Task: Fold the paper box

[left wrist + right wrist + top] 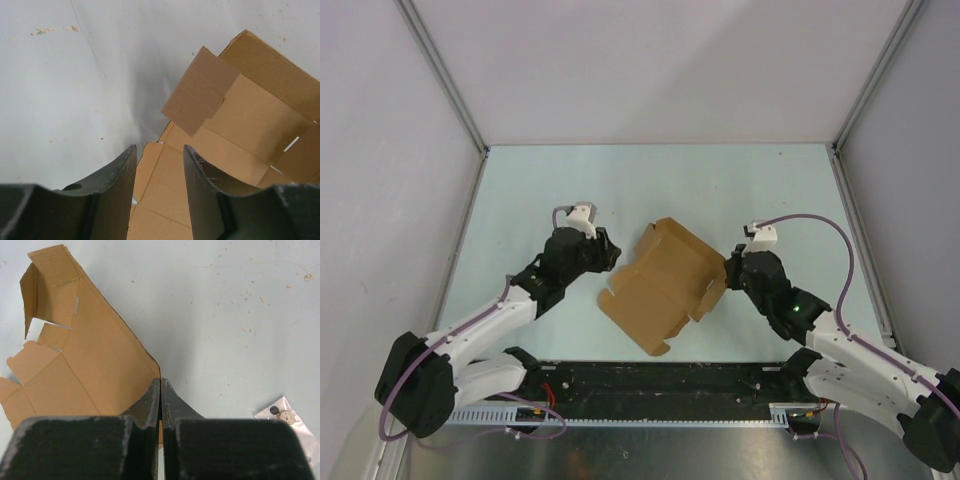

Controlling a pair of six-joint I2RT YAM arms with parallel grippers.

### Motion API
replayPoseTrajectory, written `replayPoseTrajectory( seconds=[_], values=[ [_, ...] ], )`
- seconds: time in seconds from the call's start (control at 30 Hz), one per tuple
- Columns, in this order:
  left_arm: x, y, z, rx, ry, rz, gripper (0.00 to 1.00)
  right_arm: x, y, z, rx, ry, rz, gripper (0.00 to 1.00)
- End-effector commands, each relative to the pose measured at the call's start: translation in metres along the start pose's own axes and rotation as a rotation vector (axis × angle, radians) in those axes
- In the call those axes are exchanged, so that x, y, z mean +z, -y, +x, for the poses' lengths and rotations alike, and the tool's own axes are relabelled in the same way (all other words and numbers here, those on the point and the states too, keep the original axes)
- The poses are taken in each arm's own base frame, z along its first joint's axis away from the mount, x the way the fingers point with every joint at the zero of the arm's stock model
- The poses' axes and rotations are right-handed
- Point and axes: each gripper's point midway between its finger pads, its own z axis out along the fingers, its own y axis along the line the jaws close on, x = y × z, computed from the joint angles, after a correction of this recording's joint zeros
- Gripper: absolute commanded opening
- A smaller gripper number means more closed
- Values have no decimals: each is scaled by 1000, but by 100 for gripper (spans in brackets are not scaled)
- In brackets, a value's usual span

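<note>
The paper box (665, 285) is a brown cardboard die-cut sheet lying partly folded in the middle of the table, with one wall raised at the back. My left gripper (610, 255) is at its left edge, open, and a flat flap (155, 190) of the paper box (250, 115) shows below the gap between the fingers of the left gripper (159, 147). My right gripper (728, 268) is at the sheet's right edge. In the right wrist view the right gripper (160, 380) is shut on the rim of the paper box (90, 365), with a sliver of cardboard pinched between the fingers.
A small clear packet (287, 420) holding tiny round parts lies on the table right of the right gripper. Grey walls with metal posts (445, 75) enclose the pale green table (720, 190). A black rail (660, 380) runs along the near edge.
</note>
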Motion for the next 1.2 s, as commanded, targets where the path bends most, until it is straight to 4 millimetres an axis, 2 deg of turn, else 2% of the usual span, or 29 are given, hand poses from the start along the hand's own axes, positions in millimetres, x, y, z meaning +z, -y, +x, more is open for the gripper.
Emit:
replayPoseTrajectory(
  seconds=[0.0,0.17,0.4,0.6,0.7,0.73,0.77,0.93,1.03,1.07,1.1,1.13,1.17],
  values=[
    [-9,1,-25,-33,116,1,47,-2,-5,-18,-63,57,9,0],
    [-18,4,-37,-38,170,18,47,-4,-14,-21,-101,80,-2,0],
    [-20,3,-37,-43,180,20,46,-10,-33,-24,-184,112,-26,0],
    [-18,4,-35,-44,170,27,46,-8,-27,-21,-162,113,24,0],
    [-18,6,-34,-46,165,37,46,-1,-26,-14,-122,76,16,8],
    [-17,7,-33,-45,160,40,46,2,-25,-13,-103,59,2,21],
    [-17,7,-34,-45,161,42,46,4,-25,-12,-90,48,-7,27],
    [-15,8,-31,-47,148,45,46,17,-17,-6,-5,-32,-44,50],
    [-15,8,-30,-50,144,46,46,21,-19,-7,9,-79,-90,57],
    [-14,9,-30,-48,143,49,46,26,-11,-19,30,-74,-86,57],
    [-14,9,-30,-48,142,51,46,30,-10,-21,38,-94,-105,60],
    [-14,10,-31,-49,139,56,46,35,-17,-11,41,-164,-182,61],
    [-14,11,-31,-49,137,60,46,44,-3,-28,84,-159,-159,61]
  ],
)
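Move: My right hand grips the right corner of the box's far wall, held up off the table. The near-right flap is about 4 cm to my left, 8 cm back and 5 cm below. The far-left flap stands some 18 cm left and 6 cm ahead, 5 cm lower, and the small bag lies about 10 cm right, 6 cm back and 8 cm down. From my empty left hand the held corner is roughly 24 cm right, 3 cm back, at nearly my height. Still pinching the raised corner, I draw my right hand about 2.5 cm left and a little back over the box, rolling its left side down some 10 degrees. Then I open the fingers past half, let the corner go, and move forward and to the right while sinking over it, about 5 cm in all. My left hand, empty and half open, rises some 3 cm clear of the box. ##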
